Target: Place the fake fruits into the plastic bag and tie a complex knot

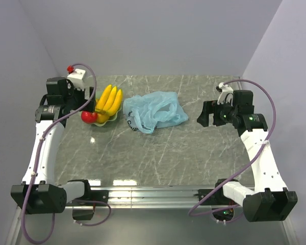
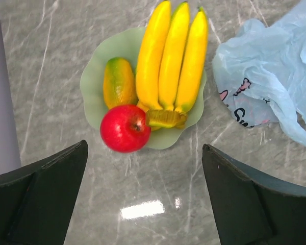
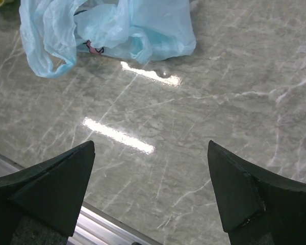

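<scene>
The fake fruits lie on a pale green wavy dish (image 2: 92,89) at the back left: a yellow banana bunch (image 1: 110,100) (image 2: 173,61), a red apple (image 1: 88,117) (image 2: 125,128) and an orange-green fruit (image 2: 119,81). My left gripper (image 1: 85,102) (image 2: 145,147) hovers open high above the dish, holding nothing. The light-blue plastic bag (image 1: 155,111) (image 2: 275,76) (image 3: 117,25) lies crumpled to the right of the dish. Well to the right of the bag, my right gripper (image 1: 204,115) (image 3: 150,145) is open over bare table.
The grey marble table (image 1: 158,153) runs between both arms. A metal rail (image 1: 153,194) (image 3: 107,229) lines its near edge. Pale walls close in the left, back and right sides.
</scene>
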`<action>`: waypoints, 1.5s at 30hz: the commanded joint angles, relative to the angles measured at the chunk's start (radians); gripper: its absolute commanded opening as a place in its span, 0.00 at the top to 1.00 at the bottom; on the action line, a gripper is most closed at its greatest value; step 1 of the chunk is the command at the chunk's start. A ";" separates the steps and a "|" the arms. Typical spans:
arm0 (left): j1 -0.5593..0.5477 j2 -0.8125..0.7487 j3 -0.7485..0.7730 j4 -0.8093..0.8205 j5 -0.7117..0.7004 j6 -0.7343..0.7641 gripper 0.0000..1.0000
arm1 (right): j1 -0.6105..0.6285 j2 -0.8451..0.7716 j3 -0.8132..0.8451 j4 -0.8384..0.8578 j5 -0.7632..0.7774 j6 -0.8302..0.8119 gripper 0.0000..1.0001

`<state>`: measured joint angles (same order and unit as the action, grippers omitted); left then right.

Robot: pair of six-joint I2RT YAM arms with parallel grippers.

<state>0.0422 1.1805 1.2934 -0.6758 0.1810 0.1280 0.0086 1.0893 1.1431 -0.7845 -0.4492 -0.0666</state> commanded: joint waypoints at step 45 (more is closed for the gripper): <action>-0.624 0.398 -0.159 0.653 0.139 0.508 0.93 | 0.223 0.628 0.169 0.249 -0.126 0.099 1.00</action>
<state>-0.6434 1.6444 1.0264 -0.0086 0.2604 0.8837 0.2424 1.8297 1.3476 -0.4957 -0.5495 0.1131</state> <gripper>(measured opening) 0.116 0.022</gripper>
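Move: Both hands are open and empty, above the table. For the left hand the middle of the plastic bag lies about 30 cm to its right, 9 cm ahead and 24 cm below, and the fruit bowl, about as low, is some 11 cm ahead and 6 cm right, with the red fruit at its near left side, roughly 5 cm ahead and 1 cm right of the hand, 22 cm down. From the right hand the bag's middle is about 15 cm ahead, 23 cm left and 19 cm below. The left hand sweeps some 28 cm right around the near side of the fruit bowl, dipping back before coming forward again, sinks almost 20 cm with its wrist swung clockwise by about 75 degrees, pinches the bag's near edge and starts to rise. Meanwhile the right hand travels left, forward and down, over 10 cm each way, tips further down and shuts on the bag's right part, easing back slightly at the end. ##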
